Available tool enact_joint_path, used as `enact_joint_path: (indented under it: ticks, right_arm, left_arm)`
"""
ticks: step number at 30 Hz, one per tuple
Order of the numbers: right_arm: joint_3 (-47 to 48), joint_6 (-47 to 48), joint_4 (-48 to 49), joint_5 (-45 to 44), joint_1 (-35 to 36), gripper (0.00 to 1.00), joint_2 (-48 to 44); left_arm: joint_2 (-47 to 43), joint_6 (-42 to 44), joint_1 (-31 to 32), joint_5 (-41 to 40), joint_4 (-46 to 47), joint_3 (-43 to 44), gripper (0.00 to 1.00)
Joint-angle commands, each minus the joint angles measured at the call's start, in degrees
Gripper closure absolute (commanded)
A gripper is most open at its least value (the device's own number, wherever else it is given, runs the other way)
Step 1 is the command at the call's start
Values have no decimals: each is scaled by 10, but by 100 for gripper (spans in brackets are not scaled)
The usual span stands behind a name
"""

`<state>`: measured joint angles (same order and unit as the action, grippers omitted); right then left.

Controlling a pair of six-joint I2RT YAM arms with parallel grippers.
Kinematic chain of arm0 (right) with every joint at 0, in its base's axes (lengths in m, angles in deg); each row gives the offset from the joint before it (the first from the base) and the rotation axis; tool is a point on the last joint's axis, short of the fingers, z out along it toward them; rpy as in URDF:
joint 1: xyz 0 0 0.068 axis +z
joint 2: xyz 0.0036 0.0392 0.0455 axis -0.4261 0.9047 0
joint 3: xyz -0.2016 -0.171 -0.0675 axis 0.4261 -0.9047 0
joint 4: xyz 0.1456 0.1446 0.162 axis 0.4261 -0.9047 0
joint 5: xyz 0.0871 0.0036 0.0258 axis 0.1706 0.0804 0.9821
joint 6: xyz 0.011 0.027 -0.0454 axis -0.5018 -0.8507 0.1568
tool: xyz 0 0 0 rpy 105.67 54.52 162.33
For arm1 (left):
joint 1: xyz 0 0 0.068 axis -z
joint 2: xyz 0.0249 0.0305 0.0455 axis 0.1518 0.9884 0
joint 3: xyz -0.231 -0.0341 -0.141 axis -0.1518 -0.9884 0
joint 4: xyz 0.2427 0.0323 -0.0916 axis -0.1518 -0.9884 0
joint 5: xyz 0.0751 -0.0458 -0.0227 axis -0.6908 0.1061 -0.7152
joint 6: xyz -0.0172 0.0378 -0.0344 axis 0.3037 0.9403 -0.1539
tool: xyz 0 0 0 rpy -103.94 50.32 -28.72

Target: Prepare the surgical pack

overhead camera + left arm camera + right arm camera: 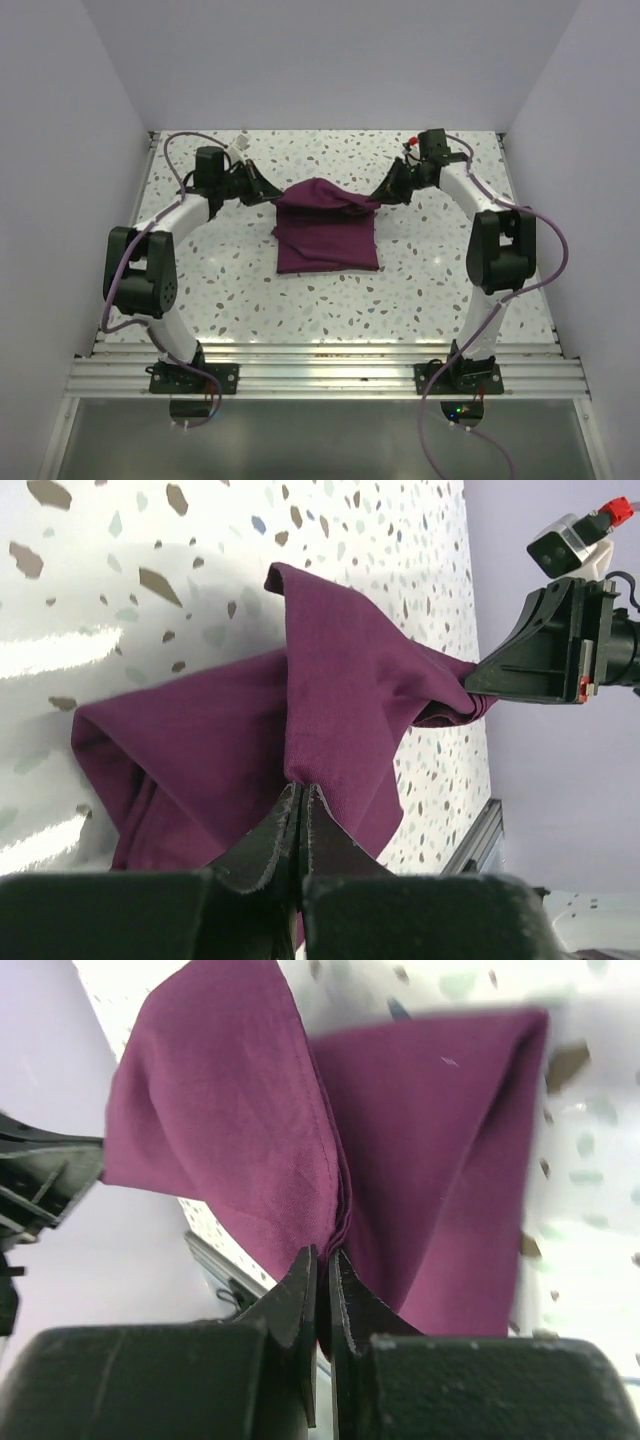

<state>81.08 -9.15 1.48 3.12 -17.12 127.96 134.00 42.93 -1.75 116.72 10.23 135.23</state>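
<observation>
The dark purple cloth (326,232) lies folded on the speckled table's middle, its far edge lifted off the surface. My left gripper (272,197) is shut on the cloth's far left corner; the left wrist view shows the cloth (300,710) pinched between the closed fingers (301,792). My right gripper (380,197) is shut on the far right corner; the right wrist view shows the cloth (250,1130) pinched at its hem (325,1255). The right gripper also shows in the left wrist view (470,690). The steel tray, gauze, scissors and forceps are out of view.
White walls enclose the table (230,290) on the left, far and right sides. A metal rail (320,372) runs along the near edge by the arm bases.
</observation>
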Motion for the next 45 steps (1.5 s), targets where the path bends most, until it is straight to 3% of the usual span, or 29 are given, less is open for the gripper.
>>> enact_joint_path:
  ticks: [1,15,25,27,28,29,32,36,40,45]
  right_arm:
    - [-45,32,-22,-1,2,100,-56]
    - [-159,67,-21,-15,4,100,-86]
    - [-188,99,-20,-24,6,100,-53]
    - [-171,121,-34,-21,6,91,-49]
    - [-159,131,-49,-21,6,79,-49]
    - [-137,151,-53,-21,7,60,-54]
    - [-93,168,-37,-36,9,33,-73]
    - [-43,164,31,-7,15,17,-57]
    - [71,189,11,27,45,16,58]
    - [206,207,-30,-16,85,17,153]
  left_arm:
    - [-49,45,0,8,-46,-31,100]
    - [-83,69,10,15,-53,-152,100]
    - [-56,97,10,18,-84,-144,100]
    - [-67,107,10,34,-84,-147,73]
    - [-77,117,10,40,-82,-150,63]
    - [-88,125,9,42,-79,-149,50]
    - [-142,149,9,33,-68,-137,34]
    - [-135,150,9,32,-47,-108,30]
    - [-106,114,9,22,-26,-87,30]
    - [-81,94,10,28,-3,-76,30]
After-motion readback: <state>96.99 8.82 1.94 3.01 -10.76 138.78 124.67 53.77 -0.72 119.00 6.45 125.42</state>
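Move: Both hands, shut on the corners of the cloth's far flap, hang about 12 cm above the table. The middle of the surgical pack, where the flap is to go, lies some 8 cm back, 12 cm to the right and 10 cm below the left hand. From the right hand it is about 8 cm back, 12 cm to its left and 10 cm below. The pack's near edge runs about 11 cm closer to the bases than that middle. Still pinching the flap's two corners, both grippers draw it back about 9 cm over the pack while sinking some 7 cm, then open wide and let go. The left then lifts about 6 cm with a slight move forward. The right climbs as far, reaches some 12 cm forward and swings left, its fingers tipping up and turning counter-clockwise. ##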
